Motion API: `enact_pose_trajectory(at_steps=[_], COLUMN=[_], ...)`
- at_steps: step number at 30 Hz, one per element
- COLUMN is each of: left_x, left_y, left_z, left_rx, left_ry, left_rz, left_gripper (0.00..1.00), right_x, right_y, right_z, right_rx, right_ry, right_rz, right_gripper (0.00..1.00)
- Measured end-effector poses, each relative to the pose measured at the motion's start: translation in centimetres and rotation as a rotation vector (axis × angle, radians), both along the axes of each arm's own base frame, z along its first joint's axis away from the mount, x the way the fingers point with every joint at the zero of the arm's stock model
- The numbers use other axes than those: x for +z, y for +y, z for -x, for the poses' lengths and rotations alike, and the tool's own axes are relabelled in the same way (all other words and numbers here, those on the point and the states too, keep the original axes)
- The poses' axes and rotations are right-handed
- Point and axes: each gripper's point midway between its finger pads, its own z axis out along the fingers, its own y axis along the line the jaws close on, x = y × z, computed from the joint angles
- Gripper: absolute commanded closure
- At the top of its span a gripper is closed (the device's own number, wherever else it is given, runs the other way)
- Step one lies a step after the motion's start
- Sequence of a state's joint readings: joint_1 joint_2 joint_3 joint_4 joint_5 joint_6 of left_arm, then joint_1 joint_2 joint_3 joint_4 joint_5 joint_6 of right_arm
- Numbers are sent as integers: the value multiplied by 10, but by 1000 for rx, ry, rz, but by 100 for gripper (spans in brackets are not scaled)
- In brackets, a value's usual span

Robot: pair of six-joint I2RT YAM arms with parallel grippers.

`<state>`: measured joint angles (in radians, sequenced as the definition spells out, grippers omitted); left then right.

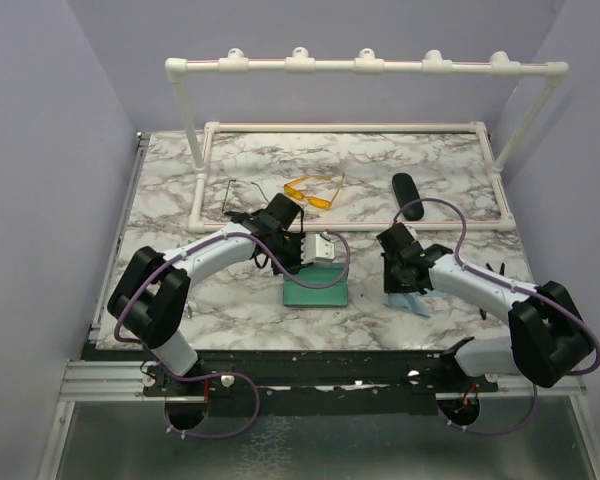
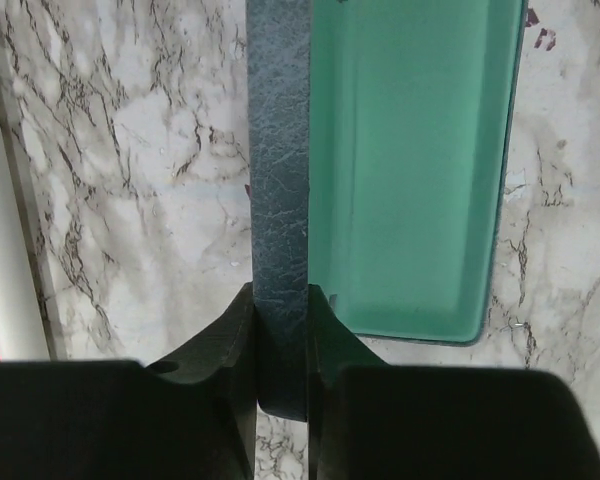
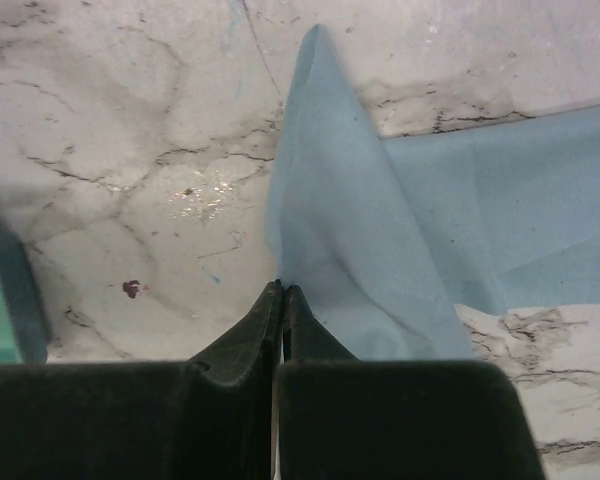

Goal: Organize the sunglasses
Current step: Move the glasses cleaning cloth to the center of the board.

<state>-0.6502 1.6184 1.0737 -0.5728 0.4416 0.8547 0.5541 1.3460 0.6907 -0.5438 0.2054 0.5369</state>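
Note:
The yellow-orange sunglasses (image 1: 310, 190) lie on the marble table toward the back, and the thin dark wire sunglasses (image 1: 233, 196) lie to their left. My left gripper (image 1: 302, 262) (image 2: 280, 290) is shut on the upright grey-blue lid (image 2: 280, 180) of the open rectangular case, whose green inside (image 2: 410, 170) (image 1: 315, 293) faces up. My right gripper (image 1: 398, 282) (image 3: 282, 288) is shut, pinching a fold of a light blue cloth (image 3: 380, 230) (image 1: 417, 303) that lies on the table to the right of the case. Neither gripper touches the sunglasses.
A black oval case (image 1: 408, 195) lies at the back right. A white pipe frame (image 1: 340, 127) borders the back of the table and rises in an arch; one pipe (image 2: 5, 220) runs along the left of the left wrist view.

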Motion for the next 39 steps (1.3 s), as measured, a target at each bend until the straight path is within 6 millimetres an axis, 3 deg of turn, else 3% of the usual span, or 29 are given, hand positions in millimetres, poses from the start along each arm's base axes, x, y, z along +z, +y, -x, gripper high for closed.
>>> enact_pose_trajectory(at_steps=[2,10,12,18,24,27,32,39], left_x=[0,5,7,2,6,5,5,22], left_y=[0,8,19,75,77,77,77,74], left_z=[-2,-13,-23,-74,-85,-86,-84,-82], left_rx=[5,40,65,177,137,119,96,80], left_ry=[-6,-61,-94,-246,-315,-327,-327,-313], left_rz=[0,-13,-11,-38,-37,-41,-44,-36], left_gripper=[100,100,100,100,99,72,48,34], right_x=[6,22,25,19,14,17,17,12], right_y=[4,24,31,60,85,93,92,87], right_z=[-2,-11,-13,-20,-21,-20,-22,-24], right_rx=[14,103,130,195,262,286,291,284], right_ry=[-11,-30,-39,-22,-1,-9,-16,-20], right_rz=[-17,-89,-121,-215,-255,-284,-274,-241], right_gripper=[99,99,99,99,96,90,81,73])
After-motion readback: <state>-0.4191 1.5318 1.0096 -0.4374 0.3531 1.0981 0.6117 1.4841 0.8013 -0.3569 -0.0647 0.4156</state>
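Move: The right hand pinches the left edge of the cleaning cloth, whose middle is about 4 cm to its right. The board's centre is some 16 cm to its left and level with it, covered by the open case, middle 18 cm left; a second cloth lies 12 cm right, 3 cm ahead. The left hand grips the left end of the case's lid. Its bare spot before the white rail is about 8 cm ahead and 8 cm left; the black sunglasses lie 17 cm ahead, 10 cm left. Forward and leftward in equal measure, about 8 cm each, the left hand drags the open case by its lid towards the rail, tilting nearly 20 degrees, then opens and rises slightly off the lid. The right hand lifts the pinched cloth a couple of centimetres, carries it roughly 9 cm left towards the centre, turning some 15 degrees counter-clockwise, lowers slightly and partly opens, letting go. ##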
